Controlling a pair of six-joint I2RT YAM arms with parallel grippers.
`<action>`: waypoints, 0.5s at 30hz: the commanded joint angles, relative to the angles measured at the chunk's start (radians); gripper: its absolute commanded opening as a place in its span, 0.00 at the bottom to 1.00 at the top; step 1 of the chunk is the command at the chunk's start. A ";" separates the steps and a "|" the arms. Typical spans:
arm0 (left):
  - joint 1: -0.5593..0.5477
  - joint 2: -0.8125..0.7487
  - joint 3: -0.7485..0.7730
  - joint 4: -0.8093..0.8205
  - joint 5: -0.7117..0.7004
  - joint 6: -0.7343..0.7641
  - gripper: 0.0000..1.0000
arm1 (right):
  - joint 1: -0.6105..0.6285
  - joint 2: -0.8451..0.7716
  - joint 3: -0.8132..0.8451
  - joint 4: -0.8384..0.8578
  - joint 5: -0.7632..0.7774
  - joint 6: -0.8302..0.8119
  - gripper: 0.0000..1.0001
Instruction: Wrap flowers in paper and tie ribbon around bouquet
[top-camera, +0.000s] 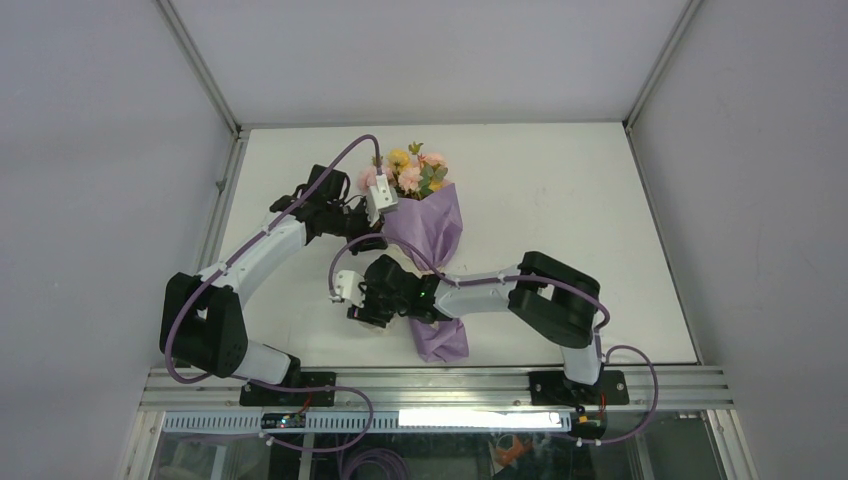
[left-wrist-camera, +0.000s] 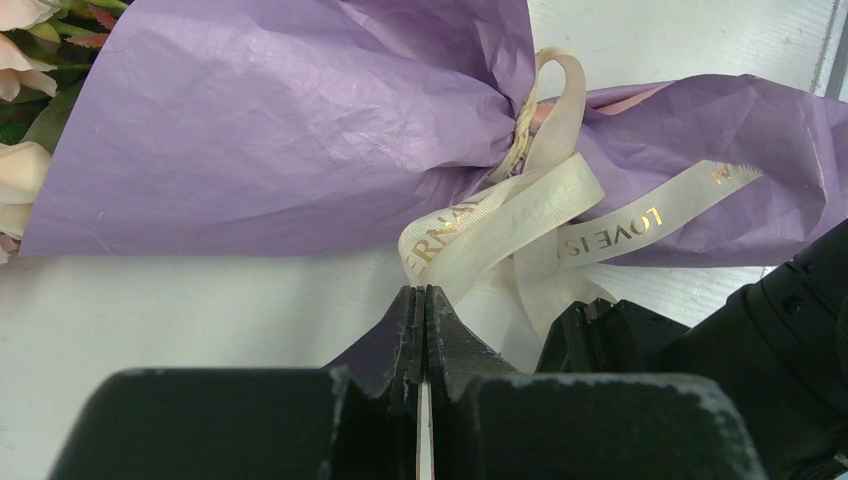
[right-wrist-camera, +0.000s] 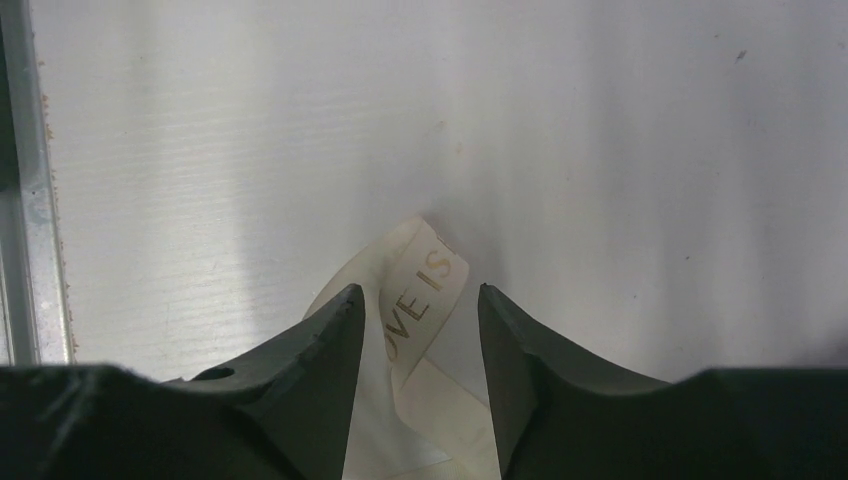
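Note:
The bouquet lies on the table: yellow and pink flowers (top-camera: 412, 170) (left-wrist-camera: 20, 170) stick out of a lilac paper (top-camera: 432, 228) (left-wrist-camera: 280, 130) cone. A cream ribbon (left-wrist-camera: 520, 205) with gold lettering is knotted round the cone's narrow neck, its loops hanging toward me. My left gripper (top-camera: 372, 240) (left-wrist-camera: 421, 290) is shut, and a ribbon loop runs into its tips. My right gripper (top-camera: 372, 305) (right-wrist-camera: 418, 292) is open just above the table. A loose stretch of ribbon (right-wrist-camera: 425, 275) lies between its fingers without being pinched. The neck is hidden under my right arm in the top view.
The paper's tail end (top-camera: 442, 340) lies near the table's front edge. An aluminium rail (right-wrist-camera: 30, 200) borders the table beside my right gripper. The black right gripper body (left-wrist-camera: 700, 350) sits close to the right of my left fingers.

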 joint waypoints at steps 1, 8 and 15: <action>0.010 -0.021 0.023 0.030 0.026 0.021 0.00 | 0.001 -0.022 -0.014 0.103 0.044 0.095 0.48; 0.010 -0.021 0.037 0.020 0.022 0.028 0.00 | -0.011 -0.112 -0.050 0.036 -0.002 0.090 0.00; 0.008 -0.028 0.067 -0.039 0.086 0.033 0.00 | -0.100 -0.424 -0.052 -0.288 -0.181 0.184 0.00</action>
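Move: The loose ribbon tail lies on the table right at the right hand's open fingers, only about 1 cm to the right and 2 cm below. From that hand the knot at the bouquet's neck is some 9 cm ahead and 11 cm to the right, and the wrap's lower end about 4 cm back and 14 cm to the right. For the left hand, the ribbon tail is roughly 13 cm back, 1 cm to the left and 11 cm below. The right hand dips about 1 cm and eases slightly to its right as its half-open fingers shut on the ribbon tail lying on the table, then it rises quickly some 5 cm while moving about 3 cm farther right towards the bouquet, with the ribbon pinched and the fingertips tipping a little. The left hand all but stays in place above the near left side of the wrap, fingers still shut on its own part of the ribbon. ##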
